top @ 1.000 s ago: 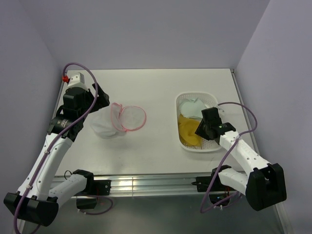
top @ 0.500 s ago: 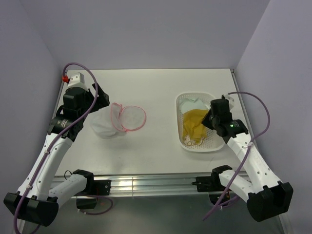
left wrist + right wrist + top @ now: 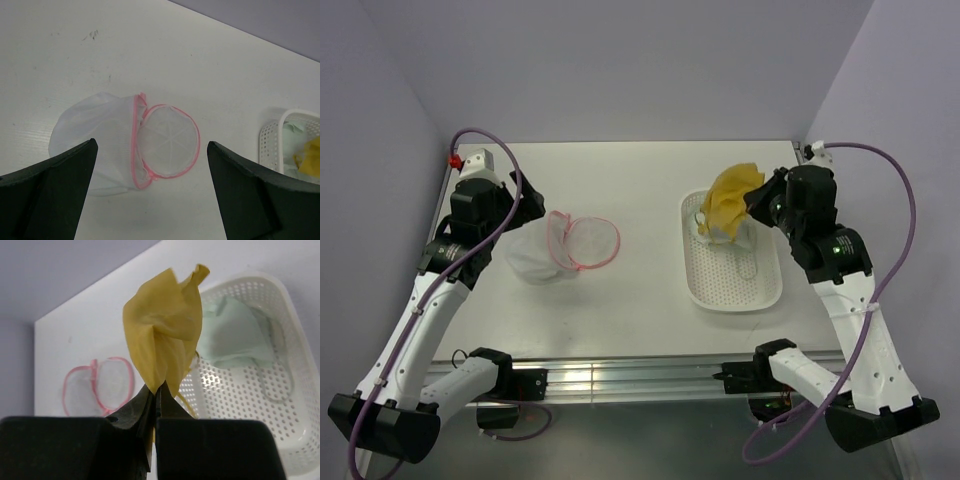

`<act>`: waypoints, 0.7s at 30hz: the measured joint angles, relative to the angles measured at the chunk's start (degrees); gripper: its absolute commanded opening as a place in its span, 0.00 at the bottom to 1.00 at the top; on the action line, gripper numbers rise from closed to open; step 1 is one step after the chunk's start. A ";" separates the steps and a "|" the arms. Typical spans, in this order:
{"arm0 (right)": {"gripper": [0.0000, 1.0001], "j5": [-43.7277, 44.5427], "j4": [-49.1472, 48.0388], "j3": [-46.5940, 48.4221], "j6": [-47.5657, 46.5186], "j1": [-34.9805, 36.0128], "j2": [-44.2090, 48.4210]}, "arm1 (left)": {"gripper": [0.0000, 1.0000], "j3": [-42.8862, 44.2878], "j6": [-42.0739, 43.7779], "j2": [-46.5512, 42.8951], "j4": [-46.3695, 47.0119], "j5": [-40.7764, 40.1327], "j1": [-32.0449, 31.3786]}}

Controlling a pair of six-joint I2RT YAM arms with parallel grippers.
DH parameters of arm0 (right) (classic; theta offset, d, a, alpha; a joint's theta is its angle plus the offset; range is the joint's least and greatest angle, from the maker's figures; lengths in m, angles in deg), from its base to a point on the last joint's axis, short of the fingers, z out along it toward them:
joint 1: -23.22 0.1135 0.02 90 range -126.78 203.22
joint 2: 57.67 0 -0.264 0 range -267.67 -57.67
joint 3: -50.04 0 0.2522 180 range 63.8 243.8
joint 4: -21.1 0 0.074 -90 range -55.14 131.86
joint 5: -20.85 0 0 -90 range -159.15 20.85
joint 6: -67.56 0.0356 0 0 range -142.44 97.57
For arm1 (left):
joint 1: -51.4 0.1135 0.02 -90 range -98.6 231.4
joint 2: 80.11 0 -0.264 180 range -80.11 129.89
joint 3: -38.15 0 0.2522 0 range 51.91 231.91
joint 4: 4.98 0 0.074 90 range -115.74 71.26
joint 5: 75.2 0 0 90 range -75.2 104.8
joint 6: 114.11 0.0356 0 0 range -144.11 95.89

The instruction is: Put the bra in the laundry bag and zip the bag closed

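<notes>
The mustard-yellow bra (image 3: 732, 197) (image 3: 165, 340) hangs in the air above the far end of the white basket (image 3: 760, 295), pinched at one edge by my right gripper (image 3: 752, 207) (image 3: 157, 386), which is shut on it. The laundry bag (image 3: 560, 247) (image 3: 125, 142), a white mesh pouch with a pink zipper rim, lies on the table at the left with its round lid flopped open to the right. My left gripper (image 3: 525, 203) (image 3: 150, 200) hovers over the bag, open wide, one finger on each side of it and nothing between them.
A pale mint-white garment (image 3: 232, 337) stays in the far half of the perforated basket (image 3: 260, 405), partly behind the bra in the top view. Purple walls close in the table (image 3: 650, 170) on the back and both sides.
My right gripper shut on the bra inside the basket and lifted it up and toward the far end. The left arm and the bag have not moved.
</notes>
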 measured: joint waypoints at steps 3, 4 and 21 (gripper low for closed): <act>0.00 -2.10 -0.24 4.74 0.04 1.16 -1.84 | 0.99 0.00 0.00 0.02 0.02 0.00 0.00; 0.00 -3.04 -0.50 5.97 0.07 1.64 -2.49 | 0.99 0.00 0.00 0.02 0.02 0.00 0.00; 0.00 -12.39 -10.56 9.40 4.15 22.16 -16.11 | 0.96 0.00 -0.22 6.19 -0.85 1.51 0.00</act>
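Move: The laundry bag, where the yellow bra is to go, lies flat about 41 cm to the right hand's left, roughly level with it and 27 cm below; its pink-rimmed round lid is some 33 cm to this hand's left, about 2 cm ahead. The white basket is almost directly under the right hand, 25 cm down, with the mint cloth about 6 cm ahead. The open left hand hovers 24 cm above the bag, the lid about 9 cm to its right. The yellow bra, still pinched in the shut right fingers, is carried left about 18 cm, away from over the basket towards the laundry bag, arching up some 6 cm before sinking partway back as the wrist swings about 30 degrees counter-clockwise. Partway through, the left hand starts down and sinks 4 cm towards the bag, fingers staying wide open and tipping slightly down. ##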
